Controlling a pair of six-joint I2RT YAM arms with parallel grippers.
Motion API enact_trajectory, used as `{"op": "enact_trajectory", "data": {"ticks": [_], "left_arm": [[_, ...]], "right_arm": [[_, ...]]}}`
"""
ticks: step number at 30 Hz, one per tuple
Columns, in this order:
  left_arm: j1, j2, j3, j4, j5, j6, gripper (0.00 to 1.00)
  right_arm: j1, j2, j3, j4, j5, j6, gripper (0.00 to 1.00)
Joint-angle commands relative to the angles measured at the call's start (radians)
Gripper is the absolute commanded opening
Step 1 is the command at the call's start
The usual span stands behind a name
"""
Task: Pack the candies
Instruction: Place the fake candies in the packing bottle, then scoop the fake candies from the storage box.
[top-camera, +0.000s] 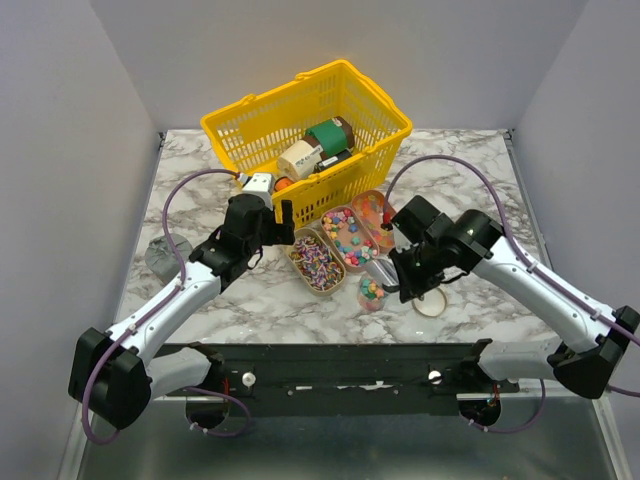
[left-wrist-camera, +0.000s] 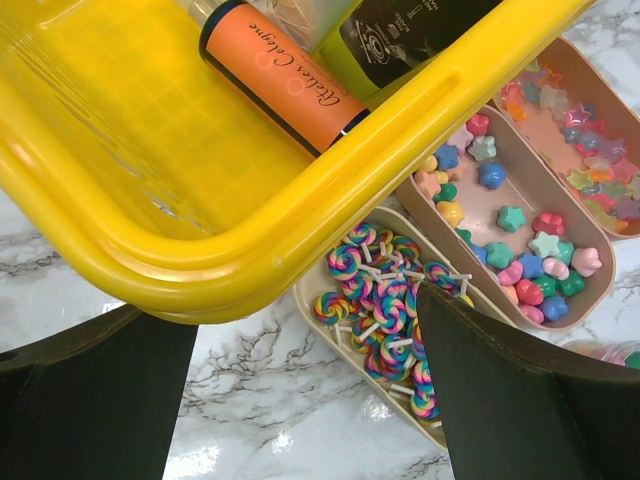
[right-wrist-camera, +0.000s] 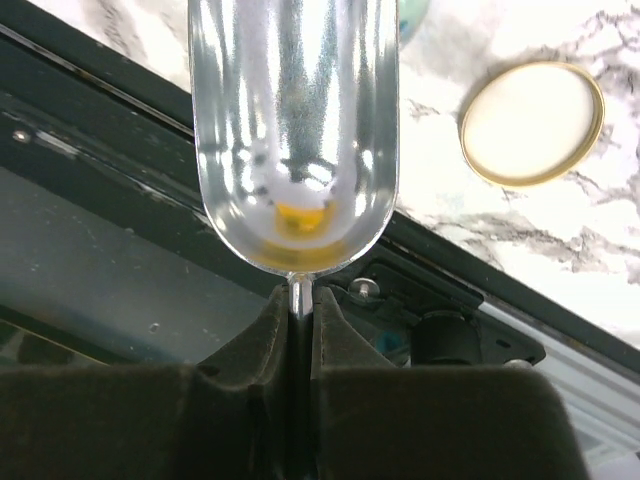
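Note:
The candies lie in three oblong beige trays in front of the basket: swirled lollipop candies (top-camera: 315, 262) (left-wrist-camera: 385, 310), star and blob sweets (top-camera: 347, 238) (left-wrist-camera: 510, 240), and pale ones (top-camera: 372, 212) (left-wrist-camera: 590, 150). A small clear jar (top-camera: 370, 292) near the trays holds some sweets. My right gripper (top-camera: 400, 275) (right-wrist-camera: 300, 300) is shut on the thin handle of a shiny metal scoop (top-camera: 383, 272) (right-wrist-camera: 295, 130), just right of the jar. An orange glint shows in the scoop's bowl. My left gripper (top-camera: 283, 222) (left-wrist-camera: 300, 340) stands open at the lollipop tray's far end, against the basket, holding nothing.
The yellow basket (top-camera: 340, 180) (left-wrist-camera: 200, 200) with bottles and cans stands at the back, touching the trays. A round jar lid (top-camera: 430, 303) (right-wrist-camera: 532, 122) lies flat beside the right gripper. A grey lump (top-camera: 160, 255) sits at the table's left edge. The black rail (top-camera: 330, 365) runs along the front.

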Motion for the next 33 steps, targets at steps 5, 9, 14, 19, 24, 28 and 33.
{"op": "enact_trajectory", "data": {"ticks": [5, 9, 14, 19, 24, 28, 33], "left_arm": [[-0.006, -0.038, -0.009, -0.007, -0.036, -0.010, 0.99], [-0.006, -0.044, -0.004, -0.011, -0.044, -0.009, 0.99], [-0.007, -0.061, -0.004, -0.040, -0.050, -0.022, 0.99], [-0.007, -0.080, -0.015, -0.100, 0.018, -0.090, 0.99], [-0.007, -0.075, -0.056, -0.093, 0.103, -0.162, 0.97], [-0.007, 0.009, -0.026, -0.125, 0.120, -0.202, 0.88], [-0.007, 0.126, 0.033, -0.195, 0.108, -0.242, 0.68]], "right_arm": [[0.039, 0.124, 0.043, 0.115, -0.051, -0.057, 0.01], [0.079, 0.236, 0.090, 0.111, -0.037, -0.078, 0.01], [0.100, 0.350, 0.147, 0.115, -0.037, -0.098, 0.01], [0.100, 0.451, 0.213, 0.112, -0.002, -0.135, 0.01], [0.100, 0.529, 0.300, 0.108, 0.016, -0.158, 0.01], [0.102, 0.575, 0.322, 0.097, 0.032, -0.172, 0.01], [0.102, 0.591, 0.319, 0.103, 0.038, -0.176, 0.01]]}}
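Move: The right hand, holding the scoop, is headed for the lollipop box, about 17 cm to its left, 12 ahead and 15 below. The packing bottle stands some 5 cm ahead and 5 left of that hand, the star candy box about 17 ahead and 10 left, the lid 3 ahead and 7 right. For the open left hand, the lollipop box lies roughly 5 cm right, 4 back and 14 below, the star candy box about 11 right and level. Leftward, with some forward reach and a drop of about 6 cm, the right hand carries the scoop past the packing bottle to the lollipop box, swinging some 15 degrees counter-clockwise and keeping its grip. The left hand lifts slightly, then sinks and draws back towards the same box, tipping down and starting to close its still open fingers. ##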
